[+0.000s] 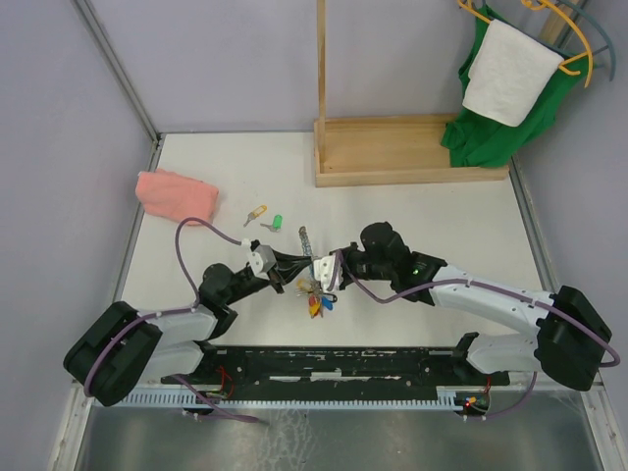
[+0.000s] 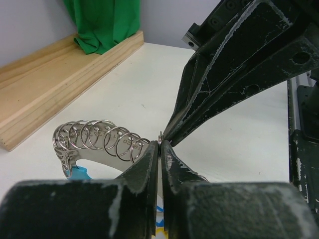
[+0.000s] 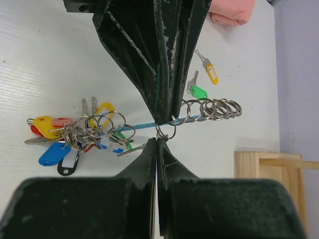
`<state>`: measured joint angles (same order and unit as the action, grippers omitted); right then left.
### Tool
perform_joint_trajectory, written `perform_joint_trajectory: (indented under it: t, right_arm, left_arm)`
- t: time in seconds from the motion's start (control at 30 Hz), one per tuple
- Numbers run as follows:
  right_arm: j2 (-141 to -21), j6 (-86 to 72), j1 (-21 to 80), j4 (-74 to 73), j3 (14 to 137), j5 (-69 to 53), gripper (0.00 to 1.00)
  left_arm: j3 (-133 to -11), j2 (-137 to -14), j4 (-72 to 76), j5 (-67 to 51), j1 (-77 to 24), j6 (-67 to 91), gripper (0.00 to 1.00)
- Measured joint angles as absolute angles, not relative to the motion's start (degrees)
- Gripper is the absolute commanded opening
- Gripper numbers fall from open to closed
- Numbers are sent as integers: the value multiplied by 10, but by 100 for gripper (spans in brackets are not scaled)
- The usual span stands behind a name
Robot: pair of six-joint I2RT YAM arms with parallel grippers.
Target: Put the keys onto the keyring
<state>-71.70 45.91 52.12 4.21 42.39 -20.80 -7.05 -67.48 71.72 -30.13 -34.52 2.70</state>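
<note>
The keyring (image 3: 140, 126) is a thin loop strung with several split rings (image 3: 214, 108) and a bunch of keys with coloured tags (image 3: 50, 127); it hangs between both grippers at the table's middle (image 1: 316, 292). My left gripper (image 3: 165, 117) is shut on the loop, also shown in its own view (image 2: 159, 146). My right gripper (image 3: 157, 141) is shut on one small split ring (image 3: 166, 133) hanging on the loop, tip to tip with the left gripper (image 1: 304, 265). Two loose keys lie on the table: green-headed (image 3: 198, 91) and yellow-headed (image 3: 210, 70).
A pink cloth (image 1: 175, 194) lies at the left rear. A wooden rack base (image 1: 407, 152) with an upright post stands at the back right. A green garment (image 1: 505, 118) and a white towel (image 1: 510, 71) hang on hangers there. The loose keys (image 1: 265, 218) lie behind the left gripper.
</note>
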Motion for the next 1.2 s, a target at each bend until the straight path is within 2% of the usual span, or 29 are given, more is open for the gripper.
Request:
perform_joint_trajectory:
  t: [0.2,0.43,0.63,1.2]
  right_arm:
    - [-717,492,527,-41,462,-199,1]
    - [-721,535,532,-141,512,-198,1]
    - [-732,564,533,-189,540,-196,1]
    - [-740,593,540,-211,550,-194,1]
  left_arm:
    - [-70,-651,698,-302,-345,10,26]
    - [-78,-597,608,-309,-345,-39,32]
    - [-94,-600,554,-337,-345,-78,36]
    - [-155,-651,458,-427,-345,-132,33]
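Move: The small ring being worked on is right at the left fingertips, where the left pads still pinch it, and it is also in the right fingertips. The coil's free end is about 6 cm ahead of the left hand, 1 cm left and 1 cm lower. The bunch of tagged keys hangs some 6 cm back, level sideways and 5 cm lower. The loose green key is about 11 cm ahead, 8 cm left and 12 cm down on the table. Open the left gripper to about a third and let the ring go, easing up a touch. Then follow the ring down and to the right, slightly back, ending about 3 cm from the start, dipping the fingers some 15 degrees and turning them clockwise. Keep the right gripper shut on the ring, drawing it back and right about 2 cm while tipping those fingers down 15 degrees. ##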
